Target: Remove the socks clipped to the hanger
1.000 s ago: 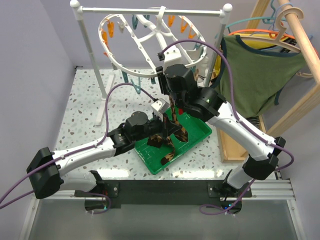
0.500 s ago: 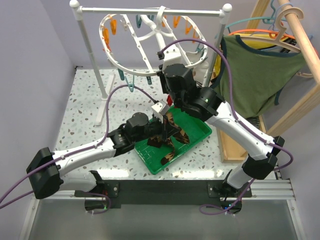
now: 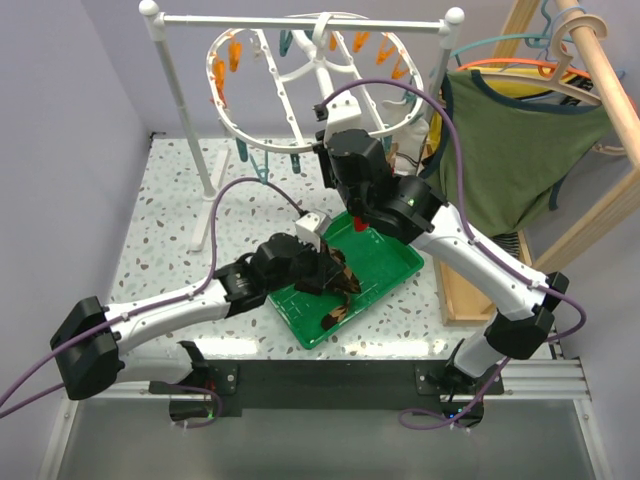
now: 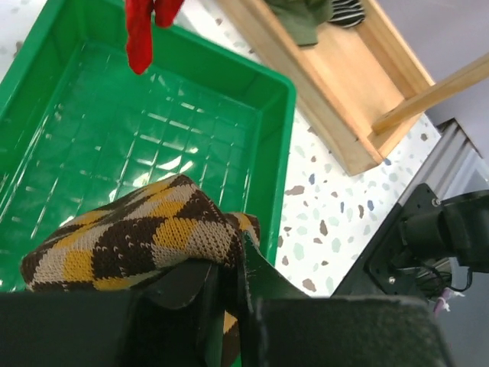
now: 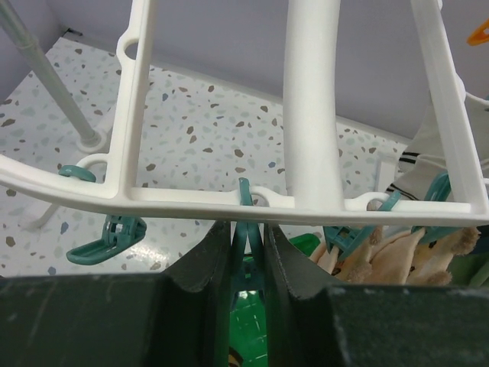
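Note:
The white oval hanger (image 3: 225, 108) hangs from the rail, and one of its ribs (image 5: 312, 115) fills the right wrist view. My right gripper (image 3: 331, 153) (image 5: 247, 233) is shut on a teal clothespin (image 5: 246, 223) under the rim. A red sock (image 3: 357, 224) (image 4: 140, 34) dangles below that pin. My left gripper (image 3: 325, 272) (image 4: 229, 256) is shut on a brown-and-tan diamond sock (image 3: 338, 276) (image 4: 137, 245) low over the green tray (image 3: 388, 256) (image 4: 153, 115). A tan sock (image 5: 382, 256) stays clipped at the right.
Another checkered sock (image 3: 335, 318) lies in the tray's near corner. A free teal pin (image 5: 107, 238) hangs at the left of the rim. The white rail stand (image 3: 185, 110) is behind, and an olive top (image 3: 520, 150) on a wooden frame (image 4: 336, 115) is at the right.
The left gripper has brought the checkered sock down toward the tray. The hanger has swung back toward level. The right gripper's fingers have closed in on the teal pin.

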### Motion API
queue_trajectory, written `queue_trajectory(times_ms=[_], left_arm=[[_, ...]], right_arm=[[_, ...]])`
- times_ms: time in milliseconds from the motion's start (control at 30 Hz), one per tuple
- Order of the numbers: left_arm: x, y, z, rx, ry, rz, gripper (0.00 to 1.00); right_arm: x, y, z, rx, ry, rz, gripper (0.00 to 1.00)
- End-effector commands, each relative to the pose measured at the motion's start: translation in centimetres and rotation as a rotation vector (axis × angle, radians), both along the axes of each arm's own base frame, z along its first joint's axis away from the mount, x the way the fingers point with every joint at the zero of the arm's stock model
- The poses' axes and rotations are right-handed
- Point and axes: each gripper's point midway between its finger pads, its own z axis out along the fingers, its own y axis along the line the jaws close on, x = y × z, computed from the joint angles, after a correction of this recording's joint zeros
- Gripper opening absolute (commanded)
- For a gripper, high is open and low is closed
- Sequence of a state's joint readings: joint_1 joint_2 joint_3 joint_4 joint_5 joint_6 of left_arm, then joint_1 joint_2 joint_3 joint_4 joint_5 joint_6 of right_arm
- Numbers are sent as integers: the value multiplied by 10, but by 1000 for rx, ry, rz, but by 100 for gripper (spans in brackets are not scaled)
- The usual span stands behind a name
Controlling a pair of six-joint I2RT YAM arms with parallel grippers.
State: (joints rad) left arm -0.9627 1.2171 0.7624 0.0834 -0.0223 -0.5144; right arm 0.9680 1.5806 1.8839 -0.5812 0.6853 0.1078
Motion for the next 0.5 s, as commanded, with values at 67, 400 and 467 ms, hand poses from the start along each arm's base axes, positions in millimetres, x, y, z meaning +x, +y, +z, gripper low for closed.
queue_trajectory(times_ms=[67,400,467], left_arm=[[-4,19,-3,-22,12,70,52],[-29,31,13,-111,-48,50,70],[-30,28,22,-166,-80,43,69]], right_arm=[[-11,-3,11,58,-7,30,0],[-14,1,10,83,4,58,0],[-16,2,12,91,4,65,0]])
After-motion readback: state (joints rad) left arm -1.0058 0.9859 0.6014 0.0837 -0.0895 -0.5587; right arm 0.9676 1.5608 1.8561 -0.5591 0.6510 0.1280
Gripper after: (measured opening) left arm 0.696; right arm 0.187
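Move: The left fingers still hold the argyle sock about 12 cm above the green tray, whose middle lies roughly 6 cm ahead and 3 cm right. The first dropped sock lies some 13 cm below, about 2 cm ahead and 1 cm left; the red sock hangs about 9 cm ahead, 5 cm right and 6 cm above. From the right hand, the tray is about 4 cm back, 4 cm right and 35 cm down. Open the left gripper wide and let go of the argyle sock over the green tray, carrying the hand about 3 cm left as it sinks 2 cm. Then draw it back towards your base and raise it clear, fingers open. Keep the right fingers pinched on the teal clip at the hanger's rim. ##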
